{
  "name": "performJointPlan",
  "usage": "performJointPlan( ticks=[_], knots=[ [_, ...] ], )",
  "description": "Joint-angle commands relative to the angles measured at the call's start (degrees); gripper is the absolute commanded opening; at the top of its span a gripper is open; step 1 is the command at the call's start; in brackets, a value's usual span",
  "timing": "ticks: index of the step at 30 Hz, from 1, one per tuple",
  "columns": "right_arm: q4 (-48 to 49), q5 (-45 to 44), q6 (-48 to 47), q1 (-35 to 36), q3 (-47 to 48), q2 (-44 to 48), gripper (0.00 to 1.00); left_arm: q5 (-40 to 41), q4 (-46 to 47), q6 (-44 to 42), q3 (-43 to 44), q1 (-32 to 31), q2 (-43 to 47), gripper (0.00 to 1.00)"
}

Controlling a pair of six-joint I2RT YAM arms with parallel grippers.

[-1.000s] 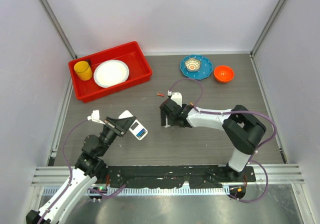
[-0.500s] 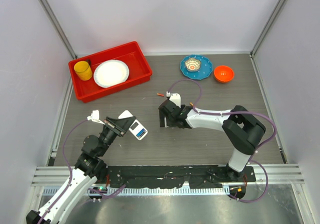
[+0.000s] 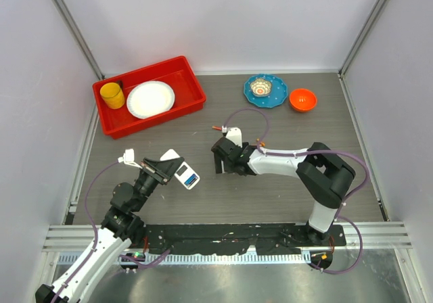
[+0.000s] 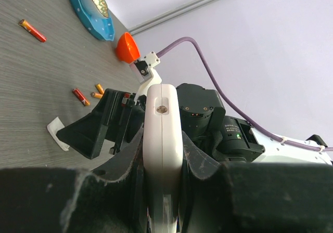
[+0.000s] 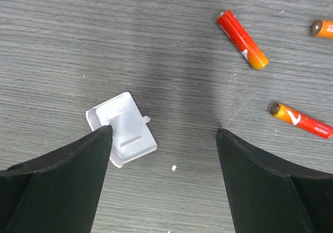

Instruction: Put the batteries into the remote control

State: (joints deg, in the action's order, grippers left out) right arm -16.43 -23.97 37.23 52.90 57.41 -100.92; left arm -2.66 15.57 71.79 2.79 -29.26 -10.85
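Observation:
My left gripper [image 3: 174, 170] is shut on the white remote control [image 3: 185, 175] and holds it at the front left of the table. In the left wrist view the remote [image 4: 163, 108] stands edge-on between the pads of the left gripper [image 4: 163, 142]. My right gripper [image 3: 220, 159] is open and points down at mid-table. In the right wrist view the right gripper [image 5: 164, 133] is over bare table, with the white square cover piece [image 5: 122, 129] by its left fingertip. Orange-red batteries [image 5: 242, 39] [image 5: 302, 120] lie to its right, and another battery [image 3: 216, 127] lies further back.
A red bin [image 3: 195, 90] at the back left holds a white plate [image 3: 150, 99] and a yellow cup [image 3: 112, 95]. A blue plate [image 3: 279, 93] with a small bowl and an orange bowl [image 3: 302, 99] stand at the back right.
My right gripper has shifted slightly to the left and stayed open. The left arm and the remote have not moved.

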Motion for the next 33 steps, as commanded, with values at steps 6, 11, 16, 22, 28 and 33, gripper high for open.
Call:
performJointPlan(
  ticks=[6, 11, 16, 22, 28, 33],
  knots=[
    [-4.0, -4.0, -1.7, 4.1, 3.8, -5.0, 0.86, -0.3, 2.4, -0.2, -3.3, -0.1, 0.5, 0.0],
    [-5.6, -5.3, -3.0, 6.1, 6.9, -7.5, 0.82, -0.3, 2.4, -0.3, -3.1, -0.1, 0.5, 0.0],
    [-6.7, -5.6, -3.3, 7.0, 8.8, -9.6, 0.74, -0.4, 1.8, -0.3, -3.1, -0.1, 1.1, 0.0],
    [-7.9, -5.6, -3.3, 7.8, 11.1, -11.9, 0.43, -0.5, 1.7, -0.4, -3.2, -0.2, 1.4, 0.0],
    [-8.4, -5.1, -3.0, 7.9, 11.7, -12.8, 0.18, -0.9, 1.4, -0.3, -3.3, -0.2, 1.7, 0.0],
    [-8.5, -4.9, -2.5, 7.9, 11.7, -12.6, 0.01, -0.8, 1.4, -0.3, -3.3, -0.1, 1.8, 0.0]
  ],
)
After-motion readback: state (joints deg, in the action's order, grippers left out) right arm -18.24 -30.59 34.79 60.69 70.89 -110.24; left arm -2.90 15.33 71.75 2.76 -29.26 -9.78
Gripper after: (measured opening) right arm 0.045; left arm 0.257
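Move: The remote's white battery cover lies flat near the right hand's left fingertip, about 3 cm to the hand's left, 1 cm ahead and 2 cm below. Of the loose batteries, the near red one is some 8 cm ahead and 4 cm right, the far red one 4 cm ahead and 9 cm right, the orange pair about 10 cm ahead and 10 cm right. From the left hand the cover is roughly 7 cm ahead, 14 cm right, 21 cm down. The battery cover is what the right hand closes on: still wide open, it sweeps left low over the table for about 7 cm, turning slightly counter-clockwise. Its fingers shut almost fully during the latter half, pinching the thin cover by its right edge, and at the end the hand rises about 1.5 cm. ##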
